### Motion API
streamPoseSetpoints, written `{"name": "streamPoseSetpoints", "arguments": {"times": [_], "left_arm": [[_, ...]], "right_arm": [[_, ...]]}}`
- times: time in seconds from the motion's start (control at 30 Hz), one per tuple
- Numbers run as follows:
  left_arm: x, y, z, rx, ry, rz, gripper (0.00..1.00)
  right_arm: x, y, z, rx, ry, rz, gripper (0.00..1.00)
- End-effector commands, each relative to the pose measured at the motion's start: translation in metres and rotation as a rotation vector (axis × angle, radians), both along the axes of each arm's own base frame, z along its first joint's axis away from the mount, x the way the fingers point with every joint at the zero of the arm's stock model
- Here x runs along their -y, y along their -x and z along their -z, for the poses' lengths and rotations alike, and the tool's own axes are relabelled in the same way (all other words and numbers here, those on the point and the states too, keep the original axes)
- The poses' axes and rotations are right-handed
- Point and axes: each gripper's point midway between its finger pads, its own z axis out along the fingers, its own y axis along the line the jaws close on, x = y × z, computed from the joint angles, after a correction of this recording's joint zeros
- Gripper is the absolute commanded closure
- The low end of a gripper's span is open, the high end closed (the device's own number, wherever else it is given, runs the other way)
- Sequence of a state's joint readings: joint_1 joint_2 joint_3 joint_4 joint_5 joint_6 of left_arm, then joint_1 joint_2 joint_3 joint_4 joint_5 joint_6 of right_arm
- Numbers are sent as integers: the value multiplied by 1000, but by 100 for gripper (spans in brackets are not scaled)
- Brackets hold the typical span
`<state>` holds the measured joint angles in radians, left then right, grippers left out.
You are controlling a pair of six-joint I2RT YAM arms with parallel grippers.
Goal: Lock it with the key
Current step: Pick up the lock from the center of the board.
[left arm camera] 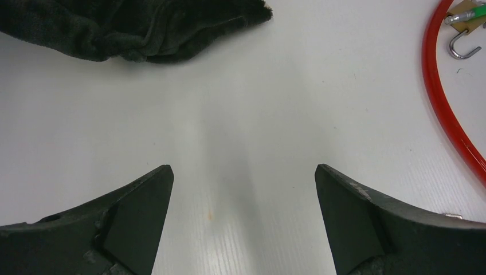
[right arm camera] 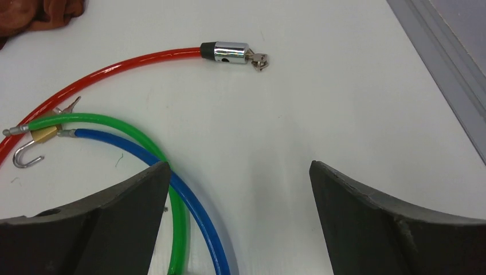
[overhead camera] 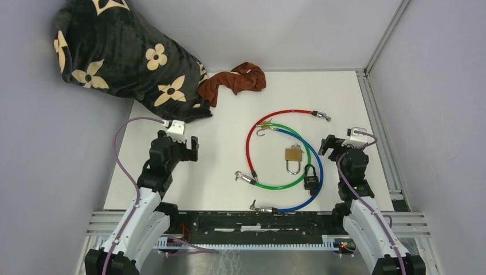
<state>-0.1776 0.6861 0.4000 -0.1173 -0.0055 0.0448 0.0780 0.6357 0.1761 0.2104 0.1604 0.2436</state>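
A brass padlock (overhead camera: pixel 294 156) lies with its shackle toward me inside the coiled red (overhead camera: pixel 250 140), green (overhead camera: pixel 286 184) and blue (overhead camera: pixel 317 166) cable locks. A black padlock (overhead camera: pixel 311 180) rests beside the blue cable. The red cable's chrome lock head (right arm camera: pixel 231 52) has what looks like a small key (right arm camera: pixel 261 59) sticking out of it. My right gripper (right arm camera: pixel 240 166) stands open above the table just right of the blue cable (right arm camera: pixel 195 212), holding nothing. My left gripper (left arm camera: pixel 243 172) is open over bare table left of the red cable (left arm camera: pixel 444 109).
A dark floral blanket (overhead camera: pixel 120 57) is heaped at the back left, and its edge (left arm camera: pixel 143 28) lies ahead of the left gripper. A brown cloth (overhead camera: pixel 235 81) sits at the back. Aluminium rails run along the right side (overhead camera: pixel 378 132) and near edge (overhead camera: pixel 258 220).
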Motion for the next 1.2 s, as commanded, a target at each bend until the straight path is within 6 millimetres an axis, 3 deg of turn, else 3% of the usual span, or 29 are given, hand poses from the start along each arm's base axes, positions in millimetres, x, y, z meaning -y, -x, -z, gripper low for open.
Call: {"name": "streamPoseSetpoints", "arguments": {"times": [0.0,0.17,0.3,0.4,0.5,0.6,0.67,0.77,0.97,1.07,1.17], "left_arm": [[-1,-5,-12,48,38,-23,0],[2,-4,-13,51,41,0,0],[2,-3,-14,56,37,6,0],[2,-3,-14,61,30,15,0],[6,-1,-16,67,32,43,0],[7,-1,-16,70,32,47,0],[6,-1,-16,70,32,46,0],[5,-1,-16,71,34,44,0],[5,0,-16,67,36,51,0],[5,0,-16,65,37,56,0],[6,0,-15,63,37,64,0]], "right_arm": [[12,-2,-15,87,-60,102,2],[-19,-6,-31,132,-101,-76,2],[-50,-5,-61,215,-116,-258,2],[-87,4,-83,312,-144,-481,2],[-124,7,-89,243,-249,-669,13],[-146,-8,-62,-20,-138,-626,21],[-156,-9,-38,-210,51,-545,22],[-186,-3,-8,-421,176,-553,27],[-266,8,23,-522,259,-695,27],[-294,11,45,-583,276,-757,26],[-307,9,67,-641,319,-771,26]]}}
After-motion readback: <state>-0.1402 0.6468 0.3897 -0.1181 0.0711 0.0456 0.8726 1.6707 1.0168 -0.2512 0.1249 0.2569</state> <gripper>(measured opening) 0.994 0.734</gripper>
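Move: The key end of the green cable lock, near the middle of the board, lies about 35 cm to the right hand's left, 8 cm back and 10 cm below. The red cable's plain end is some 31 cm left and 6 cm back; the big brass padlock sits about 14 cm left, level with the hand, and the black combination lock 8 cm left and 9 cm back. From the left hand that key end is about 23 cm right, 6 cm back, 12 cm below. Sweeping left by some 30 cm, the right hand first lifts about 5 cm, passes over the brass padlock, then sinks quickly towards the green lock's key end, easing slightly back. It swings counter-clockwise by roughly 45 degrees and tips to point steeply down, while the wide-open fingers narrow by about a quarter, empty. ##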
